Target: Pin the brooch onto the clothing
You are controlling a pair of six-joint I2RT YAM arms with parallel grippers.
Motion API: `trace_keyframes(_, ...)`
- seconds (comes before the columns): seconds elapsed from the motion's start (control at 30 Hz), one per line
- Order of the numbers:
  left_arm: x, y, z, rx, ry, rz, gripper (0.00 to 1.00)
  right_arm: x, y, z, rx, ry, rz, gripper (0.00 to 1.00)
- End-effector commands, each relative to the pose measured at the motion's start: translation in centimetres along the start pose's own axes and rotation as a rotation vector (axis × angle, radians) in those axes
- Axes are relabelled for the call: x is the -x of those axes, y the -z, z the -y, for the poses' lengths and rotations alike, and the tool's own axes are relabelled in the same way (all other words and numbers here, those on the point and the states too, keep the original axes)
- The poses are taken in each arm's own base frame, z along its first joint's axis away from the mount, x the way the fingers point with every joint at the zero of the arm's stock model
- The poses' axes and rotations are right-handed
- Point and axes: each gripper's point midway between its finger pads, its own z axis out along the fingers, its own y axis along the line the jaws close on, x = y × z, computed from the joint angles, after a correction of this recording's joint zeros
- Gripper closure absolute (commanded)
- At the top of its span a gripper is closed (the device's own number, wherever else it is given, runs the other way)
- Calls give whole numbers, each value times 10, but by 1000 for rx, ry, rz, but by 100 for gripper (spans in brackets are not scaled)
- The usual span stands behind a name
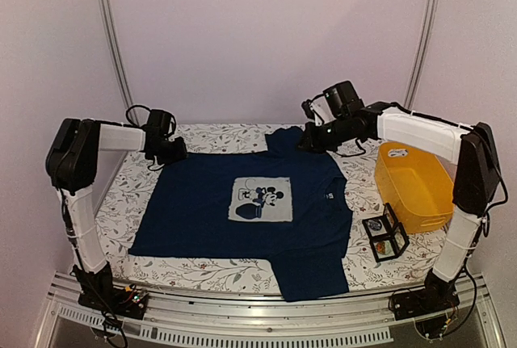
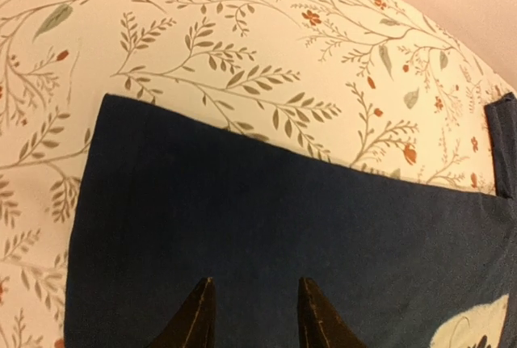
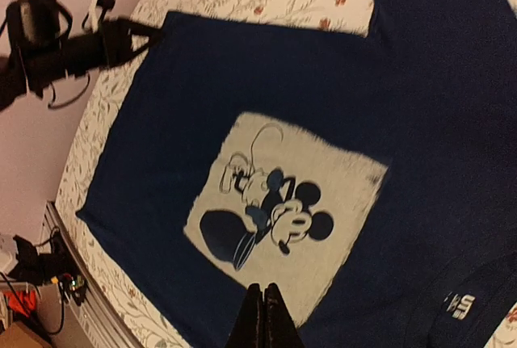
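The clothing (image 1: 202,211), a navy T-shirt with a pale cartoon-mouse print (image 1: 260,199), lies spread flat on the table. My left gripper (image 1: 173,153) is at the shirt's far left corner. Its fingers (image 2: 202,308) stand apart over the navy cloth (image 2: 266,219) with nothing between them. My right gripper (image 1: 310,140) hangs above the shirt's far right shoulder. Its jaws are shut and empty (image 3: 264,290), with the mouse print (image 3: 283,211) below them. I cannot make out the brooch as such. A small open black case (image 1: 385,233) holds round badge-like pieces.
A yellow plastic bin (image 1: 414,188) stands at the right, with the black case just in front of it. A floral cloth (image 1: 218,271) covers the table. Metal rails run along the near edge, and a wall stands close behind.
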Motion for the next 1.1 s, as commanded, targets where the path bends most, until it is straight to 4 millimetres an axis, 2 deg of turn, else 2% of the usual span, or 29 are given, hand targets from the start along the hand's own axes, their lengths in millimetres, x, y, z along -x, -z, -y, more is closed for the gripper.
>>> trace_keyframes(0.0,11,-37,-14,19,-8,-52,66,-141,-3,2,-99,52,-330,100)
trace_keyframes(0.1,11,-52,-20,48,-8,-62,66,-206,15,-23,-68,119,-469,100)
trace_keyframes(0.17,8,-58,-25,64,-5,-66,66,-237,27,-46,-2,166,-512,100)
trace_keyframes(0.23,6,-63,-34,98,4,-63,66,-261,41,-58,48,169,-544,100)
trace_keyframes(0.3,2,-67,-39,101,18,-74,66,-284,49,-41,-13,101,-588,100)
trace_keyframes(0.43,-2,-69,-43,97,32,-72,66,-332,65,6,-195,-11,-664,100)
trace_keyframes(0.6,-4,-69,-46,107,26,-71,66,-371,78,33,-275,-102,-717,100)
trace_keyframes(0.7,-1,-68,-48,114,23,-65,66,-391,86,39,-299,-130,-777,100)
trace_keyframes(0.83,1,-67,-49,118,20,-61,66,-408,101,30,-285,-133,-845,100)
trace_keyframes(0.9,2,-67,-49,118,15,-60,66,-404,104,21,-253,-145,-839,100)
trace_keyframes(1.07,8,-65,-48,116,-7,-44,65,-352,103,-19,-153,-103,-715,100)
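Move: The near sleeve's right corner, where the right hand's shut fingers are bound, lies about 35 cm back, 9 cm right and 19 cm below. The black case is some 23 cm back and 23 cm right of this hand, the mouse print 11 cm back and 15 cm left, the yellow bin 9 cm back and 35 cm right. For the left hand, the shirt's far-left corner is roughly 8 cm ahead, 7 cm left and 6 cm below; the print is 21 cm back and 31 cm right. The left hand comes down onto the cloth just inside the shirt's far-left corner, easing forward and down about 5 cm and slightly left, then stays there with its fingers part open. The right hand, fingers shut, sweeps back some 35 cm, sinking and then veering right, to the near sleeve's right corner while the wrist tips to point the fingers nearly straight down. ##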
